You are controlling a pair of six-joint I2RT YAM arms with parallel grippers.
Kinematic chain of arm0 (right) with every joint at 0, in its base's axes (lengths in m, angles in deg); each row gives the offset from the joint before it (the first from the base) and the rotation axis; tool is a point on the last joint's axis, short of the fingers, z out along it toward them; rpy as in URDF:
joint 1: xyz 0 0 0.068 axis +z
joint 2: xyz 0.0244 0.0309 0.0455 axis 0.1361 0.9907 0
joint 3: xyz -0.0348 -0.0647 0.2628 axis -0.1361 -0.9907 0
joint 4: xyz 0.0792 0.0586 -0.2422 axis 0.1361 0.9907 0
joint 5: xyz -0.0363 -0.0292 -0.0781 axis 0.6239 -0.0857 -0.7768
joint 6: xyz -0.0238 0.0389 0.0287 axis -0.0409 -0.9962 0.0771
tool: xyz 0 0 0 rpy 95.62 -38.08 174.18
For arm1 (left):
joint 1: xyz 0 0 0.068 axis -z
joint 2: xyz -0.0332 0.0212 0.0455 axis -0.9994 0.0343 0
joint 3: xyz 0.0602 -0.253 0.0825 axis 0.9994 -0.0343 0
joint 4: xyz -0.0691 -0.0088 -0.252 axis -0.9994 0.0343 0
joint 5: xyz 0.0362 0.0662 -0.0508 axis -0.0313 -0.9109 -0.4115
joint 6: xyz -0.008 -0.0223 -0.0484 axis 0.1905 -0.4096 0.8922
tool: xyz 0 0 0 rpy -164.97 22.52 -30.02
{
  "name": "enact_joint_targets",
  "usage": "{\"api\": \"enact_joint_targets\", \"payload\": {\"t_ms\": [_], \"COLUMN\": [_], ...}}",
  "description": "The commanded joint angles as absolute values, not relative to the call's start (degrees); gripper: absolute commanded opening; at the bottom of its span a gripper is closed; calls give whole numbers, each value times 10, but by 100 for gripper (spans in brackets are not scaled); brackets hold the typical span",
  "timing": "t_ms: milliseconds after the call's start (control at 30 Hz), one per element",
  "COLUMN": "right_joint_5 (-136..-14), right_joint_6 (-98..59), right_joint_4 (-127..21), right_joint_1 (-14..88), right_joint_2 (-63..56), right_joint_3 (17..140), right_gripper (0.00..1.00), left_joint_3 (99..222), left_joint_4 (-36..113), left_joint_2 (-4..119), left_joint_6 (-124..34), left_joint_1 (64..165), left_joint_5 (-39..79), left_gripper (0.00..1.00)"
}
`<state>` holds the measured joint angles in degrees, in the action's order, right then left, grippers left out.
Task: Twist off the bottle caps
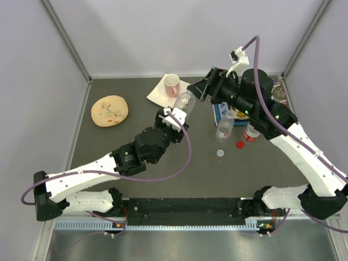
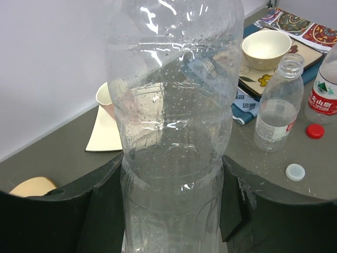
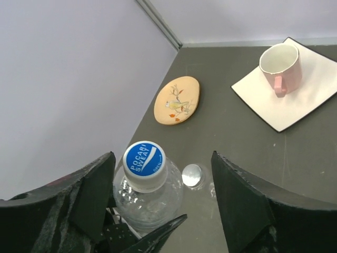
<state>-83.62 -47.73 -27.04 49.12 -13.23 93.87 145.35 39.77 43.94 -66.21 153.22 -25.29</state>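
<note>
My left gripper (image 1: 173, 120) is shut on a clear bottle (image 1: 184, 103), held off the table and tilted toward the right arm. In the left wrist view the bottle (image 2: 174, 132) fills the gap between both fingers (image 2: 79, 211). Its blue cap (image 3: 144, 164) sits between the jaws of my right gripper (image 3: 162, 174), which is open, the cap nearer the left finger (image 3: 89, 200) and well apart from the right one. Two more bottles (image 1: 224, 126) (image 1: 251, 132) stand capless on the table. A red cap (image 1: 240, 144) and a white cap (image 1: 220, 153) lie loose beside them.
A pink mug (image 1: 172, 84) stands on a white square mat (image 1: 157, 93) at the back. A tan oval dish (image 1: 110, 110) lies at the left. A white bowl (image 2: 266, 48) sits on patterned cloths at the right. A small greyish disc (image 3: 192, 175) shows beside the held bottle.
</note>
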Motion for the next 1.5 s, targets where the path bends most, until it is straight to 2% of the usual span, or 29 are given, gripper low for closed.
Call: {"api": "enact_joint_targets", "payload": {"t_ms": [0, 67, 233, 333, 367, 400, 467, 567, 600, 700, 733, 833, 933, 1200, 1467], "right_joint_5": [-843, -842, -831, -811, -808, -793, -768, -696, -667, -589, -567, -461, -368, -204, -121], "right_joint_6": [-479, -478, -479, -477, -475, -471, -443, -396, -386, -343, -324, -294, -266, -251, -206], "right_joint_4": [-297, -299, -301, -301, -302, -301, -301, -301, -301, -303, -304, -303, -308, -358, -357], "right_joint_1": [504, 505, 508, 507, 508, 507, 508, 505, 503, 494, 490, 481, 480, 481, 481], "right_joint_2": [-136, -136, -134, -136, -137, -138, -140, -145, -149, -168, -178, -182, -188, -204, -205], "right_joint_3": [944, 943, 933, 925, 922, 921, 921, 935, 937, 943, 946, 958, 959, 918, 900], "right_gripper": [67, 54, 36, 19, 7, 0, 0, 0, 0, 0, 0, 0, 0, 0, 0], "left_joint_3": [1449, 1449, 1447, 1447, 1446, 1444, 1441, 1456, 1471, 1476, 1478, 1495, 1494, 1435, 1427], "left_joint_4": [356, 356, 351, 347, 346, 343, 344, 394, 404, 429, 419, 410, 340, 23, -126], "left_joint_2": [436, 437, 434, 431, 427, 424, 400, 376, 373, 344, 337, 348, 364, 408, 462], "left_joint_6": [-674, -674, -673, -676, -676, -670, -666, -634, -622, -567, -516, -439, -369, -140, -12], "left_joint_1": [1537, 1537, 1536, 1536, 1536, 1536, 1534, 1511, 1483, 1417, 1397, 1330, 1293, 1257, 1253], "left_joint_5": [-270, -269, -270, -268, -263, -258, -221, -57, 55, 247, 374, 569, 691, 834, 848], "left_gripper": [50, 51, 51, 51, 51, 51, 54, 56, 56, 55, 56, 56, 56, 57, 57]}}
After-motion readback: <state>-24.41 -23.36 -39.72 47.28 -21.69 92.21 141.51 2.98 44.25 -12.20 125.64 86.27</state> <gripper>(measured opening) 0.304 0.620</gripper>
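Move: The blue-topped cap sits between the right hand's open fingers, about 1 cm back and 1 cm left of its midpoint. From the left hand, still gripping the bottle low, that cap is about 12 cm above, 4 cm ahead and 4 cm right. From the right hand and well below it, the mug stands roughly 26 cm ahead and 9 cm left, the uncapped bottle some 7 cm ahead and 14 cm right, and the loose white cap level with it, 12 cm right. Easing about a centimetre left, the right hand closes its fingers and pinches the cap while the left holds the bottle almost still. Then both swing back towards the base together, some 17 cm and about 6 cm up; the left wrist turns the bottle strongly clockwise, around 85 degrees, and the right wrist turns the cap counter-clockwise, each keeping its grip. ##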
